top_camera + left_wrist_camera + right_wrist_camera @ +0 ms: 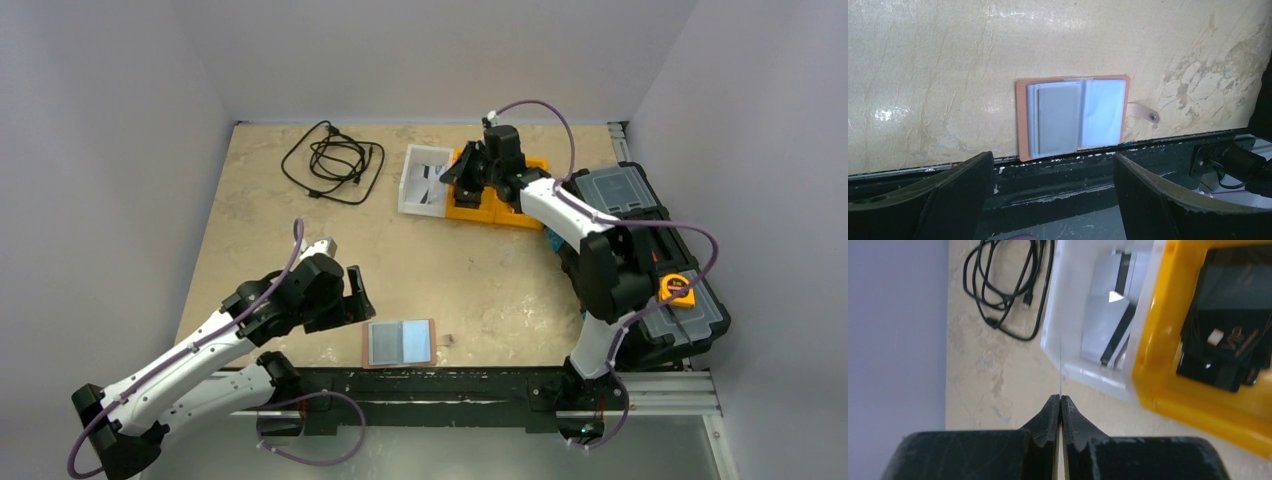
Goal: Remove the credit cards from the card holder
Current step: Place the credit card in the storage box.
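The reddish-brown card holder [400, 343] [1023, 125] lies open and flat at the table's near edge. A grey-silver credit card [1060, 125] sits in its left half, and an empty light blue sleeve [1105, 112] shows in the right half. My left gripper [355, 295] [1053, 165] is open, just left of the holder and apart from it, with nothing between its fingers. My right gripper [462, 168] [1061, 399] hovers at the far side by the white tray [1058, 315]. It is shut on a thin card [1061, 365] seen edge-on.
Several cards lie in the white tray [412, 185], with yellow trays [495, 210] beside it holding black items. A coiled black cable [335, 160] lies at the far left. A black toolbox [640, 250] with a yellow tape measure [680, 290] fills the right side.
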Controlling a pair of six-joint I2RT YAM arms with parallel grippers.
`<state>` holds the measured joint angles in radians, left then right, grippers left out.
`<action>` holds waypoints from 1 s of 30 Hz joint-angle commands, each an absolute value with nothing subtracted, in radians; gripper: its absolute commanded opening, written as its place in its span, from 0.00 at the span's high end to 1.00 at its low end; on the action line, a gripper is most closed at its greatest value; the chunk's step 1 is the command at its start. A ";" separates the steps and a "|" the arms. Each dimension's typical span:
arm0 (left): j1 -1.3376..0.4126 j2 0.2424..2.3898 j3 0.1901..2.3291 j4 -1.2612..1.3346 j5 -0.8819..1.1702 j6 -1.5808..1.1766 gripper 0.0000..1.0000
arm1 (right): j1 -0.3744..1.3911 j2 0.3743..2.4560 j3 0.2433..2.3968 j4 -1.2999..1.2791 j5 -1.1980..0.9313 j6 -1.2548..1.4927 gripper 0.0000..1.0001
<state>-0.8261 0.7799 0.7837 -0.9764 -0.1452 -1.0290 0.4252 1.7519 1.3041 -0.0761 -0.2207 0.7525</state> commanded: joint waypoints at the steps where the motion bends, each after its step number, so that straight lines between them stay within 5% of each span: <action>1: -0.824 0.767 0.828 -0.998 -0.148 -1.006 0.11 | 0.398 1.896 1.512 -0.110 -0.232 0.703 1.00; 17: -0.824 0.758 0.816 -0.992 -0.136 -1.006 0.11 | 0.395 2.244 1.814 -0.156 -0.247 0.780 0.99; 25: -0.824 0.762 0.816 -0.988 -0.134 -1.006 0.11 | 0.396 2.207 1.868 -0.252 -0.218 0.740 0.64; 30: -0.824 0.769 0.817 -0.987 -0.138 -1.006 0.11 | 0.411 2.123 1.883 -0.350 -0.196 0.703 0.56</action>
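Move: The white storage box, where the card pinched in the right gripper is to go, has its middle about 10 cm ahead of the right hand, 4 cm to its left and 13 cm below. Beside it, the black-card bin of the yellow tray lies some 9 cm ahead and 8 cm to that hand's right, equally low. The coiled cable is about 17 cm ahead, 28 cm left and 16 cm below. From the left hand the white box is roughly 38 cm ahead, 13 cm to the right and 9 cm lower. Carry the card in the right gripper about 10 cm forward and a little left over the white box, then let the reach ease off into a descent of some 8 cm, tipping the fingers slightly further down. With the card down at the box, open the shut fingers to a bit under half to let go of it, and lift a centimetre or two. ##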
